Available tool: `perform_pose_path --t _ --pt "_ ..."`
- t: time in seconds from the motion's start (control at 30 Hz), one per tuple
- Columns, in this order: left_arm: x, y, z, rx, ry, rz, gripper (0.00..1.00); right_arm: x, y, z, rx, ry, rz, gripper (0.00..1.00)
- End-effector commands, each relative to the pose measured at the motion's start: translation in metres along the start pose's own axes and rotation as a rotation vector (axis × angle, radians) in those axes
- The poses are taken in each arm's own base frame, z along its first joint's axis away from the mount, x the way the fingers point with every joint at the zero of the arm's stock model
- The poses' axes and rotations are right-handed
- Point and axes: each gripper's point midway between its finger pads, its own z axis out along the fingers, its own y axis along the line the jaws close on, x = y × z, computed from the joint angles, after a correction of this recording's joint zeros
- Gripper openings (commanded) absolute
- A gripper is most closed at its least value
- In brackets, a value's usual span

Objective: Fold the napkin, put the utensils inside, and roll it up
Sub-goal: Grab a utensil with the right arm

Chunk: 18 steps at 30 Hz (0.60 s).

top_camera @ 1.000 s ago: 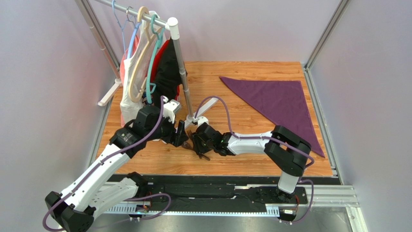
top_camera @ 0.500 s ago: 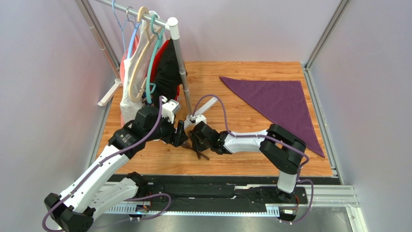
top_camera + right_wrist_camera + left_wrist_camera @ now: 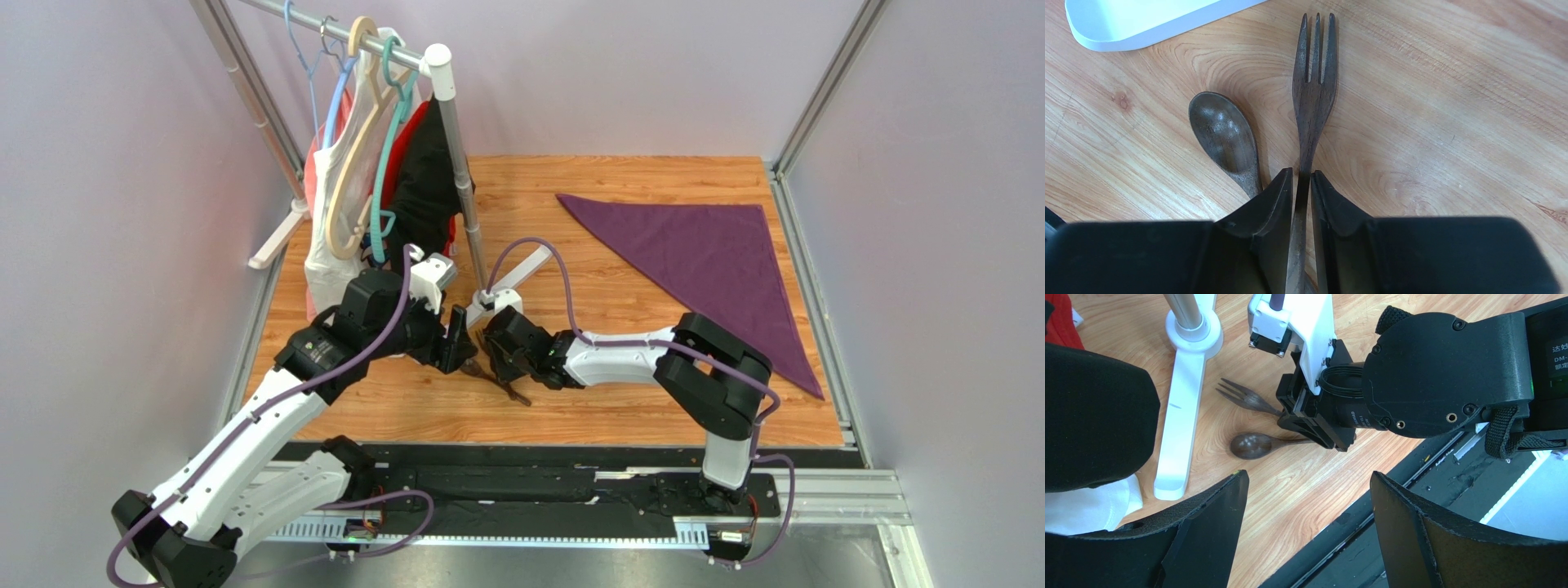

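The purple napkin [image 3: 711, 263] lies flat as a folded triangle at the table's back right. A dark wooden fork [image 3: 1313, 92] and a matching spoon [image 3: 1224, 138] lie side by side on the wood near the front centre; the left wrist view shows the fork [image 3: 1244, 399] and spoon [image 3: 1252, 445] too. My right gripper [image 3: 1301, 177] is low over them, its two fingers pressed on either side of the fork's handle, and the spoon's handle runs under its left finger. My left gripper [image 3: 1309, 481] hovers open just left of them, holding nothing.
A clothes rack [image 3: 368, 159] with hangers and white, black and red garments stands at the back left. Its white foot [image 3: 1177, 422] lies right beside the utensils' heads. The table's black front rail [image 3: 1413, 471] runs close in front of the right gripper.
My right arm has slid a little to the left and its jaws have narrowed onto the fork's handle. The left arm has stayed still.
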Motion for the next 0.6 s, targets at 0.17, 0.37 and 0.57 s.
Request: perform_pose_path --t 0.17,0.37,0.57 --pt "-0.003 0.000 -0.001 -0.001 -0.020 -0.009 0.82 -0.004 -0.010 0.000 0.036 0.010 -0.011 0.08" --pt "-0.002 0.000 0.001 -0.001 -0.012 -0.012 0.82 -0.023 -0.035 -0.047 0.078 -0.032 -0.068 0.00" --pt "-0.003 0.000 0.001 0.000 -0.011 -0.011 0.82 -0.047 -0.117 -0.114 0.226 -0.070 -0.124 0.00"
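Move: The fork lies right between my nearly closed right fingers, its middle at most 1 cm below them. The spoon crosses beneath its handle, its middle some 4 cm back and level sideways, while the rack's white foot is about 11 cm ahead and the folded napkin roughly 19 cm ahead and 35 cm to the right. From my left hand the fork is about 4 cm ahead, 4 cm right and 19 cm down. I first hold my right hand down at the table and shut the fingers on the fork's handle, pinching it. Then I pull away with quickening speed, about 7.5 cm to the right and some 4.5 cm up, carrying the fork off the spoon and towards the napkin's side, with hardly any turn of the wrist. ##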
